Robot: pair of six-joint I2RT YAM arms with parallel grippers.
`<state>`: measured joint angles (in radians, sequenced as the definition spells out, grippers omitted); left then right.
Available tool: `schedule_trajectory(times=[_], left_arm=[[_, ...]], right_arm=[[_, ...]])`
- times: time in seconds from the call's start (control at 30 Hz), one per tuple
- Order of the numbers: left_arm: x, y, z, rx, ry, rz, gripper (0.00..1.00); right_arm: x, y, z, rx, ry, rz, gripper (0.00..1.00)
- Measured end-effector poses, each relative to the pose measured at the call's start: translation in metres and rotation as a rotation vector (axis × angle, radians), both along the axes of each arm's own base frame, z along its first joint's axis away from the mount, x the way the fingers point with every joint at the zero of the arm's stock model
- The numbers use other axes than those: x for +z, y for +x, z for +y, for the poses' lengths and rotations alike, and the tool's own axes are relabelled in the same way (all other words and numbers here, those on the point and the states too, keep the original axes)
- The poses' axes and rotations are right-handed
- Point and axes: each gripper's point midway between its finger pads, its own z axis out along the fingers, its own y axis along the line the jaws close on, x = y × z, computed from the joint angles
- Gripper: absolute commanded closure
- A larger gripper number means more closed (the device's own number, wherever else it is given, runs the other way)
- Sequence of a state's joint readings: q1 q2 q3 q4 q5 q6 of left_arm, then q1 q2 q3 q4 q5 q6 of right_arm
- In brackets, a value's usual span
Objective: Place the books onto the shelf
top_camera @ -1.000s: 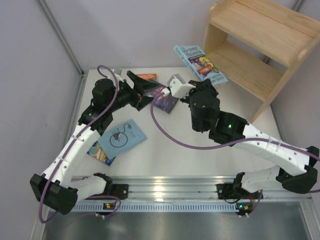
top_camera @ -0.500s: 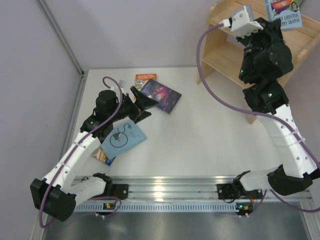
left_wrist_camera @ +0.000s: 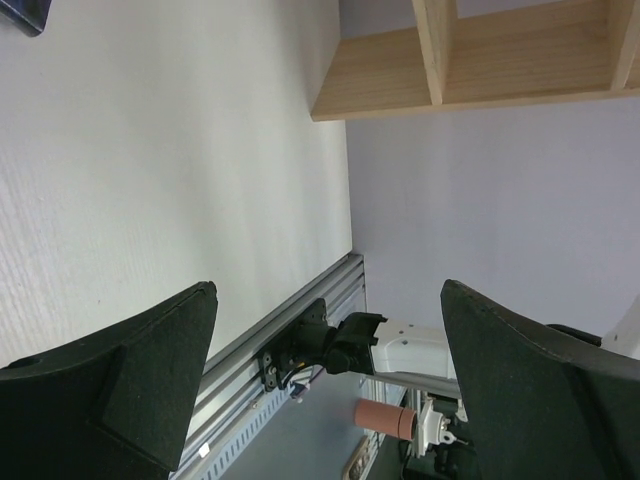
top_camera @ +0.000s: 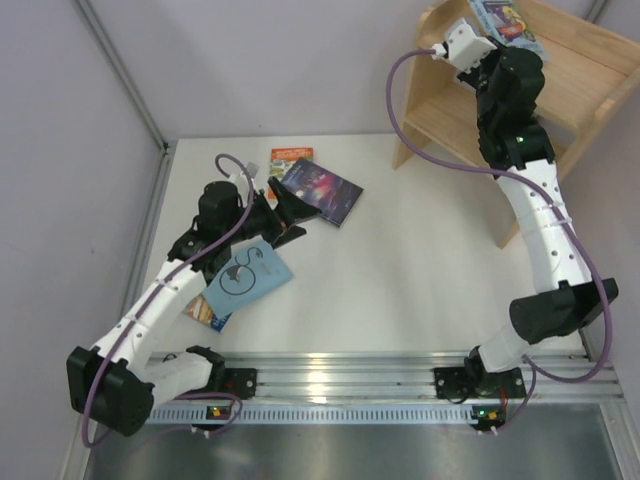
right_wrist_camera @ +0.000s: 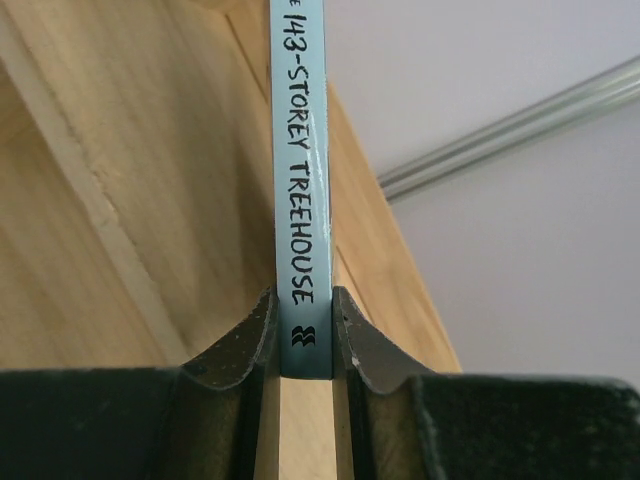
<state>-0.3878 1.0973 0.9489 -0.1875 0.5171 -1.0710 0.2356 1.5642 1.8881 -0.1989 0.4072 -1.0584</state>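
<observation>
My right gripper (right_wrist_camera: 305,330) is shut on the spine of a colourful blue book (right_wrist_camera: 297,190), held up over the top tier of the wooden shelf (top_camera: 575,60); from above the book (top_camera: 505,18) shows beyond the gripper (top_camera: 495,38). My left gripper (top_camera: 290,213) stands open above the table with nothing between its fingers (left_wrist_camera: 130,380), just left of the dark purple galaxy book (top_camera: 322,190). An orange book (top_camera: 291,155) lies behind the purple one. A light-blue book (top_camera: 243,277) lies on another colourful blue book (top_camera: 203,311) beside the left arm.
The shelf's lower tier (top_camera: 480,130) faces the table at the back right, and its underside (left_wrist_camera: 470,60) shows in the left wrist view. Grey walls close the table on the left and at the back. The aluminium rail (top_camera: 340,375) carries both arm bases.
The right arm has carried the colourful blue book from the table by the shelf up over the top tier. The left gripper has drawn back a little from the purple book.
</observation>
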Motion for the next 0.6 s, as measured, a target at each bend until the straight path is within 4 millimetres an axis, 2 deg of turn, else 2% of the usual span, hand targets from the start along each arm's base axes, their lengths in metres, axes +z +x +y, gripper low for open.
schedule_trajectory(times=[0.07, 0.17, 0.3, 0.43, 0.6], left_arm=[[-0.005, 0.001, -0.003, -0.014, -0.002, 0.01, 0.01], [-0.019, 0.005, -0.007, -0.028, -0.001, 0.038, 0.01], [-0.032, 0.006, -0.01, -0.039, -0.004, 0.073, 0.01], [-0.032, 0.008, -0.01, -0.04, -0.008, 0.067, 0.01], [-0.028, 0.009, -0.011, -0.041, -0.017, 0.054, 0.01]], right_arm=[[-0.015, 0.011, 0.001, 0.012, 0.019, 0.051, 0.81], [-0.025, 0.015, 0.004, 0.031, 0.055, 0.082, 0.75], [-0.023, 0.015, 0.006, 0.042, 0.103, 0.07, 0.6], [-0.027, 0.011, 0.004, 0.033, 0.172, 0.084, 0.56], [-0.015, 0.003, 0.0, 0.031, 0.269, 0.062, 0.54]])
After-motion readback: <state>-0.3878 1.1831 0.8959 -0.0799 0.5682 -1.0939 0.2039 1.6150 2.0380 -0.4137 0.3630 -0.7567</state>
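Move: The treehouse book is already in the right hand, pinched near one end of its spine, over the shelf's upper board. Its place on the left half of that board lies about 3 cm ahead of the hand, 6 cm to the left and 4 cm below. The shelf's left side panel stands some 12 cm to the left and 3 cm ahead, about 3 cm lower. From the empty left hand, that place is roughly 22 cm ahead, 33 cm right and 20 cm up. The treehouse book is lowered onto the upper board and let go: the right hand sinks about 2.5 cm while easing forward, then the fingers spread to nearly half open. As they open, the wrist rolls some 15 degrees, left side rising, and the hand draws slightly back and up around the book's near corner. The open left hand sinks about 3 cm, away from the shelf. ##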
